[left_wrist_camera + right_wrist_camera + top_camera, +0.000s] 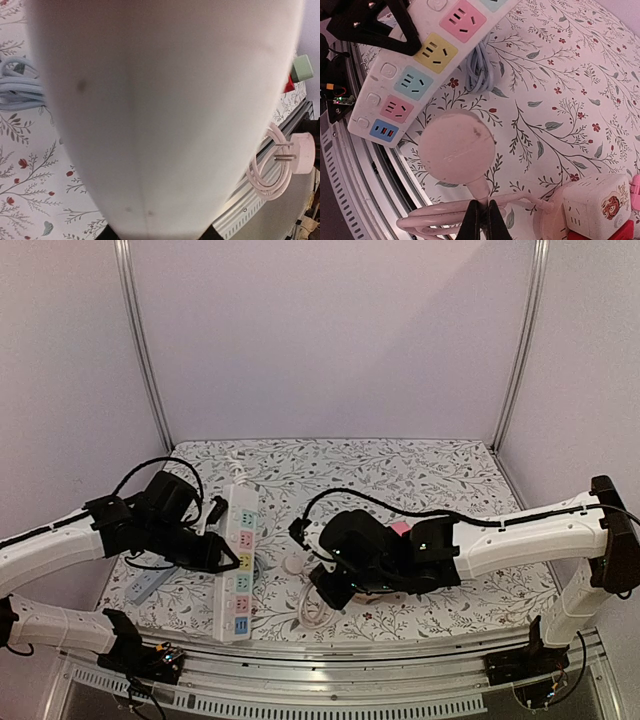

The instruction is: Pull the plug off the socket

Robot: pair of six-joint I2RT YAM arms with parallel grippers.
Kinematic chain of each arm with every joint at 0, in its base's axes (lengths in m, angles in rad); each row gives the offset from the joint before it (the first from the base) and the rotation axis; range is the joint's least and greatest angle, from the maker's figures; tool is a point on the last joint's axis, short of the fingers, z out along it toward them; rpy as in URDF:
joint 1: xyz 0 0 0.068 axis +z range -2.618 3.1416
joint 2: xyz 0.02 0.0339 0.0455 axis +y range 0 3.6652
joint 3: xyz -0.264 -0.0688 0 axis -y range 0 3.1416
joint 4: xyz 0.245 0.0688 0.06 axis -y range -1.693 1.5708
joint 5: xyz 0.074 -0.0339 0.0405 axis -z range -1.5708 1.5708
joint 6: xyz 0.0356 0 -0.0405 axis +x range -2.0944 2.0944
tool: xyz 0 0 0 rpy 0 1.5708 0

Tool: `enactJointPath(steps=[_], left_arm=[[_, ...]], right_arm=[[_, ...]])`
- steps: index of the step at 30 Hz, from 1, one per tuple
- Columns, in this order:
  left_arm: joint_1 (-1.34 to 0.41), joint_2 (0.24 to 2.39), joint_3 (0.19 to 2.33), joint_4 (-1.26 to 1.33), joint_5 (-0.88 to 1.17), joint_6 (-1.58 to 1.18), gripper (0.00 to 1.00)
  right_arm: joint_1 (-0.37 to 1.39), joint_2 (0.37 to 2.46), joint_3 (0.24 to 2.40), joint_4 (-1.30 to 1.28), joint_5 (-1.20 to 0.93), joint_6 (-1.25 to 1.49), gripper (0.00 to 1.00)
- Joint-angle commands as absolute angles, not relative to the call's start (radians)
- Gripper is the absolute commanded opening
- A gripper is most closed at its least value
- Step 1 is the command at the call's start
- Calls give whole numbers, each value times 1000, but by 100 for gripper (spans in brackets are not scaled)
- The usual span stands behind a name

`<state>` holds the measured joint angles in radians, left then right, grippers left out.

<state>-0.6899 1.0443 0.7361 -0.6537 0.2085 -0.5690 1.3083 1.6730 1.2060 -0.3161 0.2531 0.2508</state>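
Note:
The white power strip (238, 562) with coloured sockets is held up lengthwise above the floral table. It fills the left wrist view (165, 115) and shows top left in the right wrist view (420, 60). My left gripper (220, 552) is shut on its left edge near the yellow socket. The round pink plug (456, 147) is out of the strip, its prongs bare in the left wrist view (301, 152). It hangs just right of the strip (293, 563). My right gripper (482, 217) is shut on the plug's neck where the cord starts.
The plug's pink cord (267, 172) hangs coiled below my right gripper. A pink-white cube socket (592, 210) sits at the right. A blue-grey cord bundle (480, 70) lies under the strip. A grey strip (145, 586) lies at the left.

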Motion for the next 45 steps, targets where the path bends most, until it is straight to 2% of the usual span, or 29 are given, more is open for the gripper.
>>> enactJointPath(steps=[1, 7, 16, 29, 40, 45], left_arm=[[-663, 993, 744, -588, 260, -558, 0], [-548, 1027, 762, -467, 385, -586, 0], [-406, 1269, 906, -276, 479, -682, 0], [-261, 1445, 900, -29, 310, -820, 0], [-166, 1595, 914, 50, 366, -809, 0], [-155, 1653, 937, 49, 379, -780, 8]], right_arm=[[1304, 1680, 1235, -314, 318, 268, 0], [1302, 1697, 1229, -313, 357, 308, 0], [1302, 1708, 1215, -291, 360, 375, 0], [1303, 1750, 1244, -289, 341, 387, 0], [1305, 1804, 1288, -289, 308, 387, 0], [1305, 1814, 1297, -288, 313, 379, 0]])
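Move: The power strip is already in the left gripper; the clear far-left patch of table it goes to lies about 22 cm ahead, 7 cm left and 14 cm below. The blue cable coil is about 9 cm ahead and 6 cm left, the grey-blue strip some 27 cm left and 3 cm ahead, both on the table. From the right gripper, holding the round pink plug, its coiled pink cord lies 2 cm back, 3 cm right, 13 cm below; the white cube is roughly 12 cm ahead, 16 cm right. Carry the power strip away from the freed pink plug with the left gripper, first forward and lifting slightly, then curving left and down over the far-left table, some 22 cm forward in all, turning it about 35 degrees counter-clockwise. Keep both grips; lower the right gripper with the pink plug about 4 cm towards its coiled cord. ##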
